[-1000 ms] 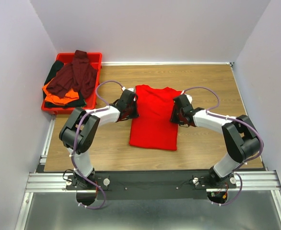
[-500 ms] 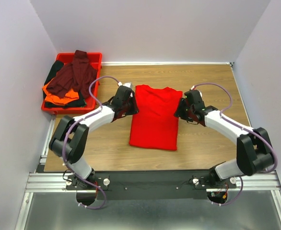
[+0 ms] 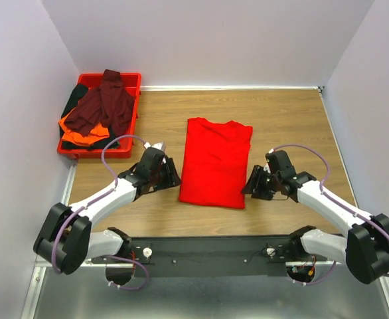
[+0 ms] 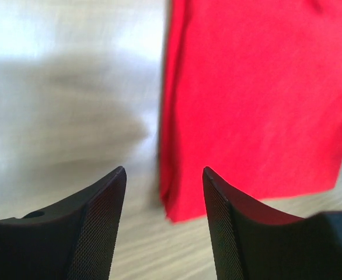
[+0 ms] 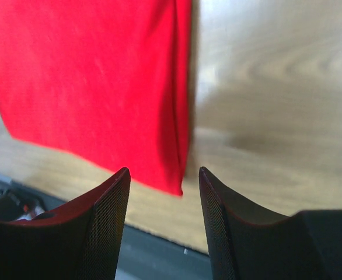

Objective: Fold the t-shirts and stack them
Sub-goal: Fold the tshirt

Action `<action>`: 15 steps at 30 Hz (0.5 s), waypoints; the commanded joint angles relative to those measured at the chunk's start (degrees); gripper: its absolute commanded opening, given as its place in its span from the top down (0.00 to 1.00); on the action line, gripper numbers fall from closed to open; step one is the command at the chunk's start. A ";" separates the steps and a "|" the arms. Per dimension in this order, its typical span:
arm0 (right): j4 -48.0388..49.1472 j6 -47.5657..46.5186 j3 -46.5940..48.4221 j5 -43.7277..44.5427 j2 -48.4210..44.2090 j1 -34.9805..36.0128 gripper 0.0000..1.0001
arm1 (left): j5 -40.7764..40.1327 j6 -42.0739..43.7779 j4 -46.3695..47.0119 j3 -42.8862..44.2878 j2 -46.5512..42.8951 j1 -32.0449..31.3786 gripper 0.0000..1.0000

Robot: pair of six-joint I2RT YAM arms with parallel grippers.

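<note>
A bright red t-shirt (image 3: 214, 163) lies flat in the middle of the table, folded into a tall narrow strip. My left gripper (image 3: 173, 179) sits just off its near left corner. In the left wrist view this gripper (image 4: 164, 170) is open and holds nothing, and the red t-shirt (image 4: 258, 93) lies ahead to the right. My right gripper (image 3: 249, 188) is beside the near right corner. It (image 5: 163, 170) is also open and empty, and the shirt's corner (image 5: 89, 76) shows just beyond its tips. The maroon t-shirt (image 3: 105, 106), orange t-shirt (image 3: 78, 129) and black t-shirt (image 3: 74, 100) are heaped in the tray.
A rigid red plastic tray (image 3: 133, 78) stands at the table's far left corner. Purple cables loop over both arms. The metal rail (image 3: 208, 249) carrying the arm bases runs along the near edge, on the near side of the shirt's hem. White walls close in three sides.
Both grippers have moved from the shirt's upper sides back toward me, to its near corners. The left jaws have opened. The shirt has stayed where it was.
</note>
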 commanded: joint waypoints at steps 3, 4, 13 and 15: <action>-2.62 3.96 -3.57 -7.19 -2.63 0.07 0.43 | 4.69 -1.51 -1.42 -4.41 -4.25 -0.63 0.37; -2.62 4.14 -4.09 -7.45 -2.46 0.07 0.43 | 5.12 -1.24 -1.24 -4.76 -4.25 -0.80 0.37; 0.45 6.51 -6.47 -9.83 -0.35 0.07 0.45 | 6.54 -3.43 2.71 -8.02 -4.43 -5.46 0.40; 1.24 6.86 -6.82 -10.01 -0.35 0.07 0.45 | 5.92 -4.14 2.98 -8.45 -4.16 -6.34 0.41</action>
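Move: The left hand goes for the shirt's near left corner, about 6 cm back, 2 cm right and 4 cm below it; the shirt's middle is some 7 cm ahead and 14 cm right. From the right hand, the shirt's near right corner is about 5 cm back, 2 cm left and 3 cm below, with the middle some 11 cm ahead and 12 cm left. Back and down, both hands ease with open, empty fingers towards the two near corners of the folded red t-shirt. The left draws back about 6 cm, sinks 2.5 cm and late on slips a little right, its wrist turning slightly clockwise; the right comes back some 4 cm and sinks 2 cm, its fingers tipping to point more steeply down. ##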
